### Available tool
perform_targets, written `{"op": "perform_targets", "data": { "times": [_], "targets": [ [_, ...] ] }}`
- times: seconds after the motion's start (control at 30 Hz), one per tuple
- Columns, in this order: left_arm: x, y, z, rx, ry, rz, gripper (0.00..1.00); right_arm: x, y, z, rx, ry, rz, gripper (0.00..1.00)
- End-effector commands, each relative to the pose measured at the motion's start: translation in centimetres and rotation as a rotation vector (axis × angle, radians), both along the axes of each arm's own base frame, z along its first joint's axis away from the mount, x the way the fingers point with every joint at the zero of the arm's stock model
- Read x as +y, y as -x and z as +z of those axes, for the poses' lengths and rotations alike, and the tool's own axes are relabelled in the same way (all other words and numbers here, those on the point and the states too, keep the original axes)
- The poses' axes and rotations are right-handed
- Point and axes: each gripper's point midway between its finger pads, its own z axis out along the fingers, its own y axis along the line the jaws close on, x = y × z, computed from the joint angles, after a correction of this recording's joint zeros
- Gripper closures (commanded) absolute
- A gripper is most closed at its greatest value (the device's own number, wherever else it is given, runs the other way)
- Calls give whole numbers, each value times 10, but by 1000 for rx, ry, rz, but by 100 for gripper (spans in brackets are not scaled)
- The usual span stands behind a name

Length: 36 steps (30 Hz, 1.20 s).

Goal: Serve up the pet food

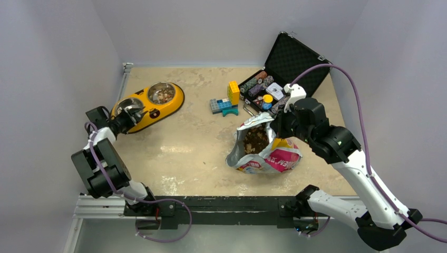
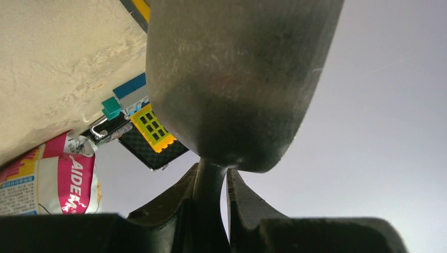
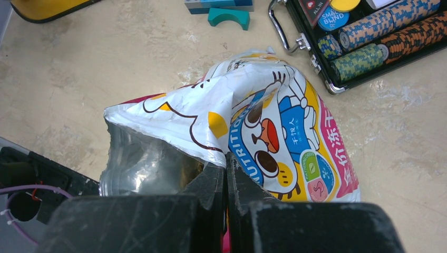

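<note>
The pet food bag (image 1: 271, 155) lies open mid-table, with brown kibble (image 1: 256, 139) showing in its mouth. More kibble (image 1: 162, 95) fills the far steel bowl of a yellow double feeder (image 1: 171, 105). My right gripper (image 1: 274, 125) is shut on the bag's upper rim; in the right wrist view it (image 3: 226, 164) pinches the edge of the bag (image 3: 263, 121). My left gripper (image 1: 124, 120) is shut on the handle of a metal scoop (image 2: 237, 79) and holds it over the feeder's near bowl (image 1: 130, 106). In the left wrist view the gripper (image 2: 215, 176) clamps the handle, and the scoop's inside is hidden.
An open black case (image 1: 279, 74) of poker chips stands at the back right, just behind the bag. Yellow, blue and teal toy bricks (image 1: 226, 101) sit between case and feeder. Walls close in the table on the left, back and right.
</note>
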Motion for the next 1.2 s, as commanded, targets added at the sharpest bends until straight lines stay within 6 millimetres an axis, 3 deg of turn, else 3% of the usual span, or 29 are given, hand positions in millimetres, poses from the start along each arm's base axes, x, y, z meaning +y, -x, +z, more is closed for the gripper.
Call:
{"op": "perform_targets", "data": {
  "times": [0.0, 0.57, 0.77, 0.93, 1.17],
  "targets": [
    [-3, 5, 11, 154, 127, 18, 100, -11, 0, -2, 12, 36, -39, 100],
    [8, -19, 40, 358, 292, 10, 100, -8, -4, 0, 13, 42, -33, 100],
    [12, -25, 62, 368, 294, 2, 100, -7, -3, -2, 18, 42, -30, 100],
    [17, -34, 91, 346, 273, 0, 100, -6, -4, 3, 1, 25, -28, 100],
    [13, -32, 94, 373, 305, -2, 100, -5, -5, 9, -9, 16, -28, 100]
  ]
}}
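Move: My left hand still holds the tipped scoop by its handle beside the left bowl; that bowl's middle lies about 7 cm ahead, 6 cm to my left and some 12 cm below. The right bowl, already with food in it, is roughly 15 cm ahead, 7 cm to the right and as far below. From my right hand, still gripping the bag's rim, the left bowl is about 22 cm forward, 64 cm left and 26 cm down. I keep my closed grip on the scoop's handle and raise my left hand about 8 cm off the left bowl, easing some 4 cm forward and a little left, with the quickest climb at the end. Meanwhile the wrist turns some 20 degrees, the fingers tipping down and the hand's left side dropping, so the blade swings to hang down. My right hand stays, holding the bag's rim. ##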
